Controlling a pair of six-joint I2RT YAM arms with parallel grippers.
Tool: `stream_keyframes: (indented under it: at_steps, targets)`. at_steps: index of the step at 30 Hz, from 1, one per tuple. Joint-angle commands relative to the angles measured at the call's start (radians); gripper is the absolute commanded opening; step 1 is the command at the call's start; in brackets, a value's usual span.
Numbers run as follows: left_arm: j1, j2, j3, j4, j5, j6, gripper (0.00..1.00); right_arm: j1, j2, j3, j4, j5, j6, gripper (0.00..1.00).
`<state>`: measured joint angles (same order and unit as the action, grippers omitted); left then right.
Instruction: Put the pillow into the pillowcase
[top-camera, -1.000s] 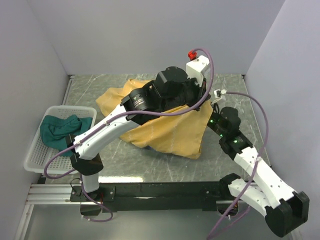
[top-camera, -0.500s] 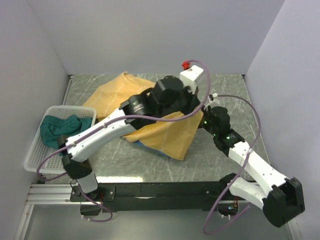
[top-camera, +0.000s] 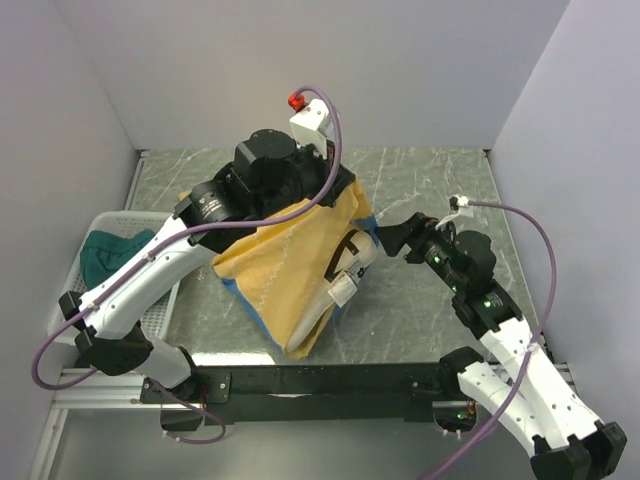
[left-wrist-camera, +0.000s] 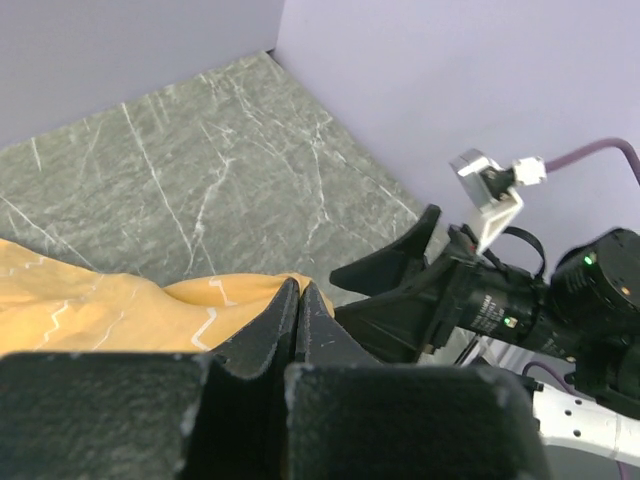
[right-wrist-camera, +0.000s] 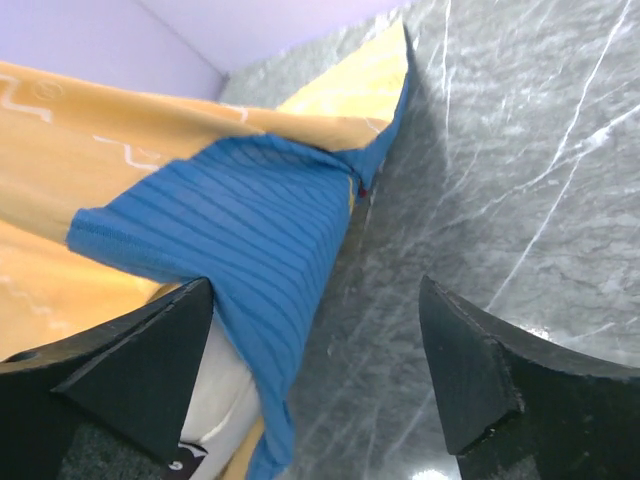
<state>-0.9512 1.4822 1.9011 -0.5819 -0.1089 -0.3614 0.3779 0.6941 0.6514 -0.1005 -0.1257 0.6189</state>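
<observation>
My left gripper (top-camera: 342, 192) is shut on the top corner of the pillowcase (top-camera: 283, 270) and holds it up, so the case hangs down to the table with its mustard-yellow face out and blue at the edges. In the left wrist view its fingers (left-wrist-camera: 298, 295) pinch the yellow cloth (left-wrist-camera: 120, 310). The cream-white pillow (top-camera: 355, 265) with its tag pokes out of the case's right side. My right gripper (top-camera: 387, 238) is open and empty just right of that opening. In the right wrist view it (right-wrist-camera: 315, 370) faces the blue cloth (right-wrist-camera: 250, 220) and the white pillow (right-wrist-camera: 215, 400).
A white basket (top-camera: 70, 310) holding a dark teal-green cloth (top-camera: 100, 255) stands at the left table edge, close under my left arm. Grey marble tabletop (top-camera: 440, 180) lies to the right and behind. Lilac walls close in the back and sides.
My left gripper has carried the pillowcase leftward and toward the front, standing it upright. The white pillow now shows at its side. My right gripper has drawn back to the right.
</observation>
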Motion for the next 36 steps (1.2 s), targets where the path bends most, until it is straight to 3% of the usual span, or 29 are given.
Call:
stream_keyframes:
  at_steps: [1,9,16,18,19,21,22,23,26,27,29,30,33,36]
  targets:
    - [0.009,-0.014,0.035,0.094,0.044,-0.011,0.01,0.003,0.076,0.099,-0.005,-0.058,-0.08,0.87]
    - [0.025,0.018,0.046,0.086,0.09,-0.013,0.01,0.088,0.082,0.137,0.001,-0.037,-0.14,0.88]
    - [0.025,-0.01,-0.012,0.097,0.143,-0.021,0.01,0.081,0.342,0.255,-0.027,0.124,-0.199,0.83]
    - [0.026,-0.039,-0.057,0.1,0.149,-0.025,0.01,0.036,0.381,0.274,-0.001,0.085,-0.194,0.73]
    - [0.026,-0.051,-0.13,0.114,0.147,-0.03,0.01,0.033,0.395,0.268,0.016,0.042,-0.188,0.55]
    - [0.025,-0.092,-0.221,0.132,0.118,-0.045,0.01,0.035,0.398,0.243,0.045,0.002,-0.173,0.35]
    - [0.025,-0.106,-0.311,0.139,0.111,-0.048,0.02,0.032,0.397,0.232,0.038,-0.012,-0.166,0.18]
    - [0.025,-0.131,-0.356,0.142,0.08,-0.066,0.02,0.033,0.39,0.197,0.024,-0.015,-0.162,0.12]
    - [0.014,-0.215,-0.541,0.146,-0.004,-0.147,0.18,0.035,0.328,0.079,0.021,0.006,-0.139,0.08]
    - [0.002,-0.246,-0.592,0.157,-0.03,-0.168,0.36,0.035,0.302,0.051,0.019,0.02,-0.136,0.07]
    - [-0.082,-0.342,-0.733,0.175,-0.144,-0.201,0.49,0.035,0.292,-0.011,0.012,0.056,-0.137,0.03]
    - [-0.113,-0.364,-0.767,0.162,-0.178,-0.208,0.61,0.033,0.3,-0.024,0.009,0.064,-0.14,0.02]
    - [-0.24,-0.39,-0.85,0.05,-0.308,-0.26,0.7,0.032,0.315,-0.047,0.004,0.08,-0.137,0.0]
    - [-0.365,-0.398,-0.936,-0.036,-0.417,-0.367,0.72,0.03,0.323,-0.049,0.01,0.086,-0.134,0.0]
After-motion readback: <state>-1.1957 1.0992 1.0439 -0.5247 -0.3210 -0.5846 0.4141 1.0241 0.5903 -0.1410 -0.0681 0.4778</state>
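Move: My left hand holds the pillowcase's yellow rim up high. The blue-striped hem that my open right hand goes for hangs about 5 cm ahead of it, 4 cm left and 2 cm lower; from my left hand that is some 3 cm ahead, 8 cm right and 20 cm down. The pillow's bare end lies level with my right hand, about 11 cm left and 18 cm below. The case's near corner is 16 cm back, 10 cm left and 43 cm below my left hand. My right hand drifts left, reaches some 6 cm forward to the hanging hem and shuts on it, then pulls the hem down about 13 cm and back a little, fingers tipping downward. My left hand mostly waits until that grip closes, then sinks about 20 cm, opens and lets go of the rim, and draws back over the case towards its near corner. ##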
